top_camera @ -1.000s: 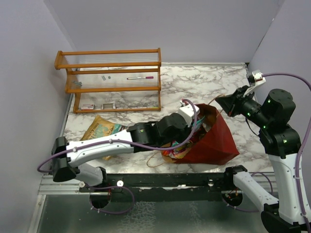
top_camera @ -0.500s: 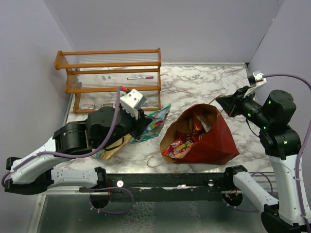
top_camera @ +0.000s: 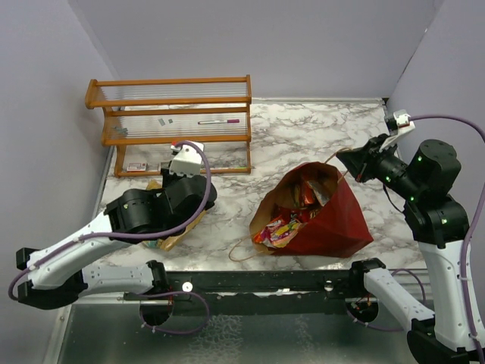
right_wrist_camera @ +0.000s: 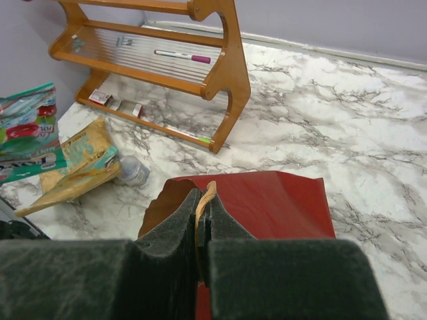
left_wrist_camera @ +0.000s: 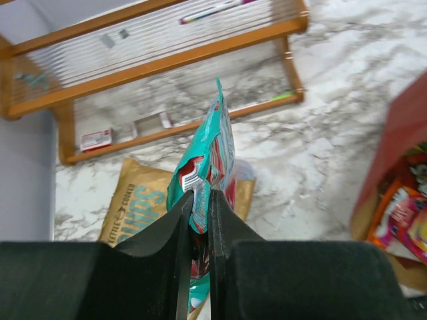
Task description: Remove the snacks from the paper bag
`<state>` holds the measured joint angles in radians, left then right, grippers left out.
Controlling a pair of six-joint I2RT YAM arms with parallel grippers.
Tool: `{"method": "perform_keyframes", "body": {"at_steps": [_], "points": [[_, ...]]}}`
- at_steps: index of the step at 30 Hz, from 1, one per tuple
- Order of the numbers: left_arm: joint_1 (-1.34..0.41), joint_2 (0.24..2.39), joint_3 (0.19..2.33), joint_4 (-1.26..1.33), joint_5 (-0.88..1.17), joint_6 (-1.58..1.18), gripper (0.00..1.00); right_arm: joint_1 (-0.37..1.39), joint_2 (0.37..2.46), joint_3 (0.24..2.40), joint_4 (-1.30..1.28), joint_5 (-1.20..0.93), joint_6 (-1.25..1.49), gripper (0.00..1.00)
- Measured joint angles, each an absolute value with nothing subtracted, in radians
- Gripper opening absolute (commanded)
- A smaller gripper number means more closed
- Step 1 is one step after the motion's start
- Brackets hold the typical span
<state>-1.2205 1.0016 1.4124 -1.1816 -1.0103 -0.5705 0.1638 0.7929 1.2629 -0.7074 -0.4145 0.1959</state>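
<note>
My left gripper [left_wrist_camera: 198, 195] is shut on a teal and red snack packet [left_wrist_camera: 210, 153], held edge-up above a tan chips packet [left_wrist_camera: 137, 200] lying on the marble table at the left. In the top view the left arm covers that spot and only the tan packet [top_camera: 178, 231] shows. The dark red paper bag [top_camera: 326, 216] lies on its side with its mouth toward the left and more snacks [top_camera: 282, 225] showing inside. Just above the bag's mouth, my right gripper [right_wrist_camera: 202, 193] is shut on the bag's twisted paper handle [right_wrist_camera: 208, 195].
A wooden shelf rack [top_camera: 174, 125] with a pen and small items stands at the back left. A small clear round container [right_wrist_camera: 132, 171] lies by the tan packet. Walls close the table in on the left, back and right.
The left arm came out of the bag with the teal packet and swung left, rising a little, to above the tan packet. The right arm and the bag stayed put.
</note>
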Motion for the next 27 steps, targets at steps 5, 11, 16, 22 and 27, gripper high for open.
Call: {"method": "perform_keyframes", "body": {"at_steps": [5,11,16,22,27], "points": [[-0.965,1.005,1.251,-1.078,-0.949,-0.501,0.00,0.164,0.797,1.263,-0.707,-0.414,0.193,0.02],[-0.677,1.073,1.094,-0.969,-0.800,-0.449,0.00,0.164,0.797,1.264,-0.707,-0.415,0.193,0.02],[-0.549,1.079,0.991,-0.872,-0.662,-0.466,0.00,0.164,0.797,1.263,-0.706,-0.415,0.193,0.02],[-0.437,1.200,0.888,-0.739,-0.558,-0.518,0.00,0.164,0.791,1.250,-0.701,-0.415,0.194,0.02],[-0.320,1.277,0.823,-0.672,-0.533,-0.561,0.00,0.164,0.789,1.248,-0.701,-0.415,0.194,0.02]]}}
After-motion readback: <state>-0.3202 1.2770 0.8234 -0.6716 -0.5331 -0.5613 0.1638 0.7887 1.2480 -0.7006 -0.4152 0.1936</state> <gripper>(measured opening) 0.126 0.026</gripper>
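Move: The left hand holds the teal snack up; the brown chips bag it heads for lies about 14 cm to its left, 7 cm ahead and 30 cm below. The clear cup is straight ahead by about 9 cm, and the paper bag some 29 cm right and 5 cm ahead. From the right hand, still pinching the paper bag's handle, the chips bag is about 50 cm left, 4 cm ahead and 34 cm down. Left hand lowers the pinched teal snack about 25 cm, swinging some 11 cm left, onto the chips bag. ##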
